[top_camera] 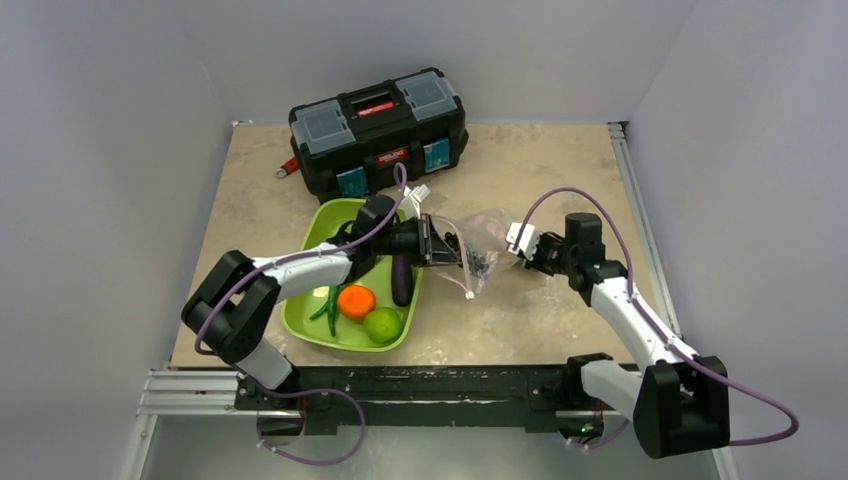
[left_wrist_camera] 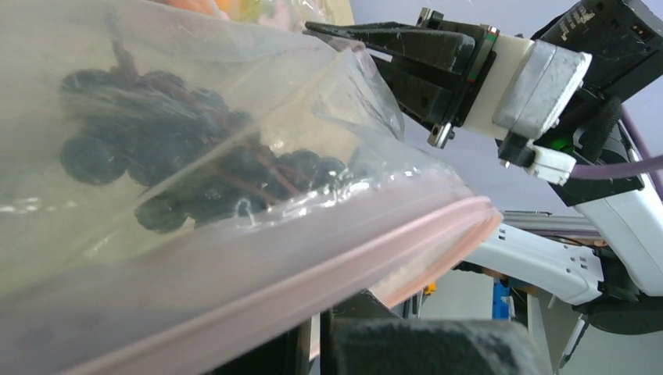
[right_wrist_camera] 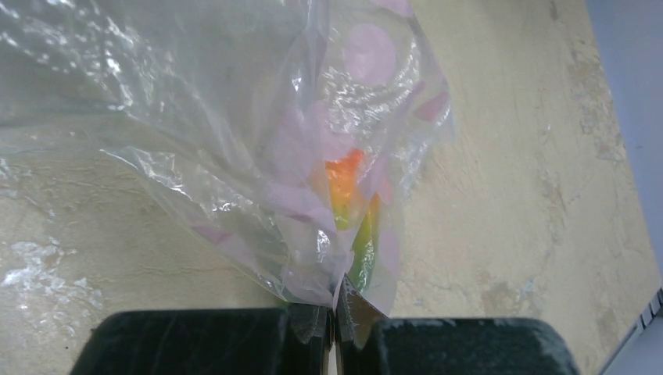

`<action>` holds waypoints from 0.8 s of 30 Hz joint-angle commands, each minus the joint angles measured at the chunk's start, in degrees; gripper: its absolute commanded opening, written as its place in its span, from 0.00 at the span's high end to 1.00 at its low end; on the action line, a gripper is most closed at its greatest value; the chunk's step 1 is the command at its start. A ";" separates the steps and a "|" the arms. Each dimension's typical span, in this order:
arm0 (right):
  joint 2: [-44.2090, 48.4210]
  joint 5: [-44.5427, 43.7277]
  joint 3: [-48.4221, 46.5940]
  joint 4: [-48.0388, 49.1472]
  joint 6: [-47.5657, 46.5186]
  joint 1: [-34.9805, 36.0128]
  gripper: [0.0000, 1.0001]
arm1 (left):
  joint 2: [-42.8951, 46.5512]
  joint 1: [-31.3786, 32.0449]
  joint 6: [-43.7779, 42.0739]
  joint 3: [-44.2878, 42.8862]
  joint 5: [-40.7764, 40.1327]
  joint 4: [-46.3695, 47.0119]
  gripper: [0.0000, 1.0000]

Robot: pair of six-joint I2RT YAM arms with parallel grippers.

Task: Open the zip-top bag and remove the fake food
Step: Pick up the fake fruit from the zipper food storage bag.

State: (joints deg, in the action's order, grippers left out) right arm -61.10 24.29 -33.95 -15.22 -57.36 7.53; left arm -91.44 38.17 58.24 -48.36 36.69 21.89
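Observation:
The clear zip-top bag [top_camera: 478, 250] hangs above the table between both grippers. My left gripper [top_camera: 452, 250] is shut inside its mouth, by the pink zip strip [left_wrist_camera: 258, 273]. Its dark fingers [left_wrist_camera: 422, 344] sit under the strip. Dark berries [left_wrist_camera: 156, 156] lie inside the bag. My right gripper [top_camera: 512, 243] is shut on the bag's other end, pinching a fold of plastic [right_wrist_camera: 335, 301]. An orange-green patch [right_wrist_camera: 349, 195] shows through the plastic there. An eggplant [top_camera: 402, 280], an orange [top_camera: 355, 300], a lime [top_camera: 382, 325] and green chili peppers [top_camera: 328, 300] lie in the tray.
The lime-green tray [top_camera: 303, 318] sits left of centre under the left arm. A black toolbox [top_camera: 380, 130] stands at the back, with a red-handled tool [top_camera: 288, 167] at its left. Grey walls close in the table on three sides.

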 commanded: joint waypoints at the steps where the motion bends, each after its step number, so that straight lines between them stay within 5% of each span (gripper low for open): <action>1: 0.30 -5.15 1.51 5.43 2.96 -1.20 1.00 | 5.11 -1.43 -0.28 0.90 3.28 2.95 1.00; 24: 0.42 -3.63 1.72 5.26 4.09 -2.14 1.00 | 25.98 -3.09 -11.45 8.80 1.91 -14.48 1.00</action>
State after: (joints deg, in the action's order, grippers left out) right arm -61.10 20.08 -32.08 -11.09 -54.13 5.76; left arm -69.06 35.75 49.95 -39.90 38.79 9.04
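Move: The tray lies about 19 cm to the left of the left hand, 5 cm back and some 12 cm below. The eggplant at its near side is about 10 cm left and 6 cm back, the orange fruit 19 cm left and 10 cm back. The bag still wraps the grapes, its middle some 6 cm to the right and level fore and aft. From the right hand the grapes are about 11 cm left, 2 cm back and slightly above. Keeping the grapes pinched by the stem, the left hand draws them out through the bag's mouth, going left and back about 5 cm each towards the tray while rising some 6 cm, then sinking about 2. The right hand keeps its pinch on the bag's far end, eases about 2 cm to the right with a slight clockwise turn, then holds. ##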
